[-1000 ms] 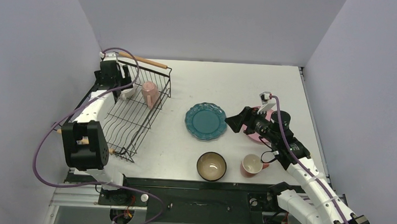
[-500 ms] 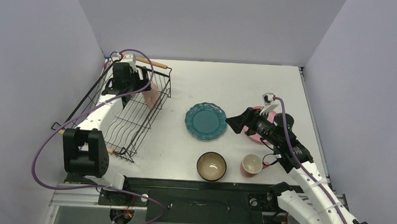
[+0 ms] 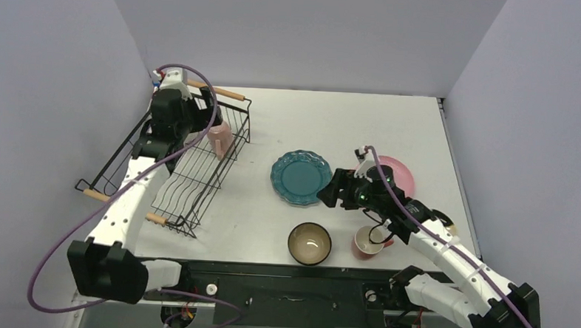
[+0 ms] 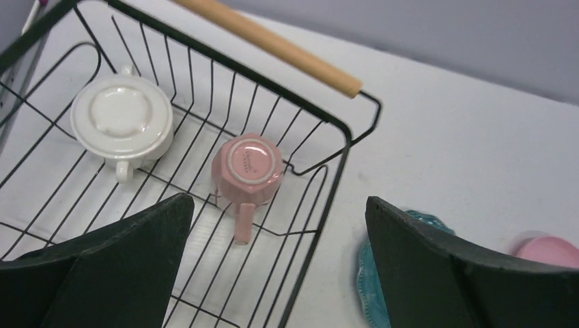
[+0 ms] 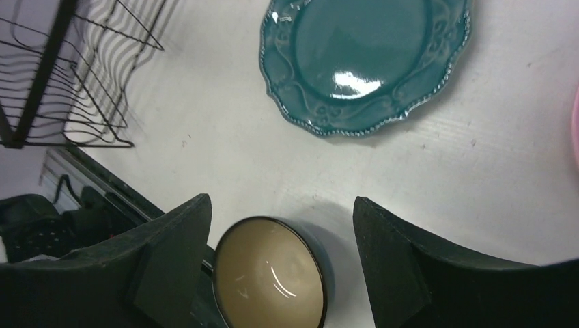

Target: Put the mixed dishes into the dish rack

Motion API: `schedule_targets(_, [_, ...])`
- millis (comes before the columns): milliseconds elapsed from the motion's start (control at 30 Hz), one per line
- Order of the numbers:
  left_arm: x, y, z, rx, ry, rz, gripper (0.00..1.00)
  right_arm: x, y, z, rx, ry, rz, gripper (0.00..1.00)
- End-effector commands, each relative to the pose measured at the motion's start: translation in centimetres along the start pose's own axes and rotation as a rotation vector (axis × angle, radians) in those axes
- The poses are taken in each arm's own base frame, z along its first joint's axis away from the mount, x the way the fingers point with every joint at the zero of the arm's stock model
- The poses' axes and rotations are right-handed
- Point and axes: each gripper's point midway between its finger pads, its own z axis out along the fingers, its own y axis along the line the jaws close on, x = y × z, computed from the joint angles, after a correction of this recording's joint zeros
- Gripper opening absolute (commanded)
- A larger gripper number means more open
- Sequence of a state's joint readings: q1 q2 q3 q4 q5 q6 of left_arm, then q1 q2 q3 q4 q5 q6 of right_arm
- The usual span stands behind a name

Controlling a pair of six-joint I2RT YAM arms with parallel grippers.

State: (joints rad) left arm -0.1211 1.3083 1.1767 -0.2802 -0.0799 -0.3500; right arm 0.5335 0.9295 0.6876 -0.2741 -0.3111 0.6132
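The black wire dish rack (image 3: 191, 176) stands at the left, with a pink mug (image 4: 247, 166) and a white mug (image 4: 123, 117) upside down inside it. My left gripper (image 4: 278, 205) hovers open and empty above the rack's far end (image 3: 200, 123). A teal scalloped plate (image 3: 300, 177), a pink plate (image 3: 395, 176), a dark bowl with a cream inside (image 3: 310, 243) and a second pink mug (image 3: 369, 241) sit on the table. My right gripper (image 3: 336, 195) hangs open and empty between the teal plate (image 5: 365, 61) and the bowl (image 5: 270, 277), above the table.
The rack's wooden handle (image 4: 273, 44) lies along its far end. Grey walls enclose the table on three sides. The rack's near corner (image 5: 61, 89) shows at the left of the right wrist view. The black base rail (image 3: 282, 278) runs along the table's near edge.
My left gripper has lifted over the rack's far end and opened wider. My right arm has swung from above the pink plate toward the near left, uncovering that plate; its jaws narrowed slightly.
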Motion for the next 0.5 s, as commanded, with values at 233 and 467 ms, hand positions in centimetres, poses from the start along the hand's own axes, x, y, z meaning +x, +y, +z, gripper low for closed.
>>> schedule_targets(233, [-2.1,-13.3,-13.0,0.446,-0.275,0.249,0.96,1.8,-4.2,-3.1,0.560,-0.001,-0.058,0.70])
schedule_targets(467, [0.0,-14.0,-16.3,0.559,-0.427,0.345,0.96,3.9,-4.9,-8.7,0.739,0.018,0.102,0.70])
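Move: The pink mug on the table, which my right hand seems to go for, lies some 16 cm to its right, 7 cm back and 11 cm lower. The brown bowl is about 8 cm back and 3 cm left of this hand, the teal plate 14 cm ahead and 6 cm left, both well below. From my left hand that table mug is roughly 48 cm right and 26 cm back; the racked pink mug sits about 5 cm ahead and 14 cm below. With my left hand wide open and empty, I draw back about 13 cm and equally far right, rising off the rack, fingers tipping up as they swing clockwise. Meanwhile my half-lowered right hand sinks a little, then heads back and right, about 6 cm level, towards the table mug, rolling and turning clockwise so its open fingers point steeply down. ##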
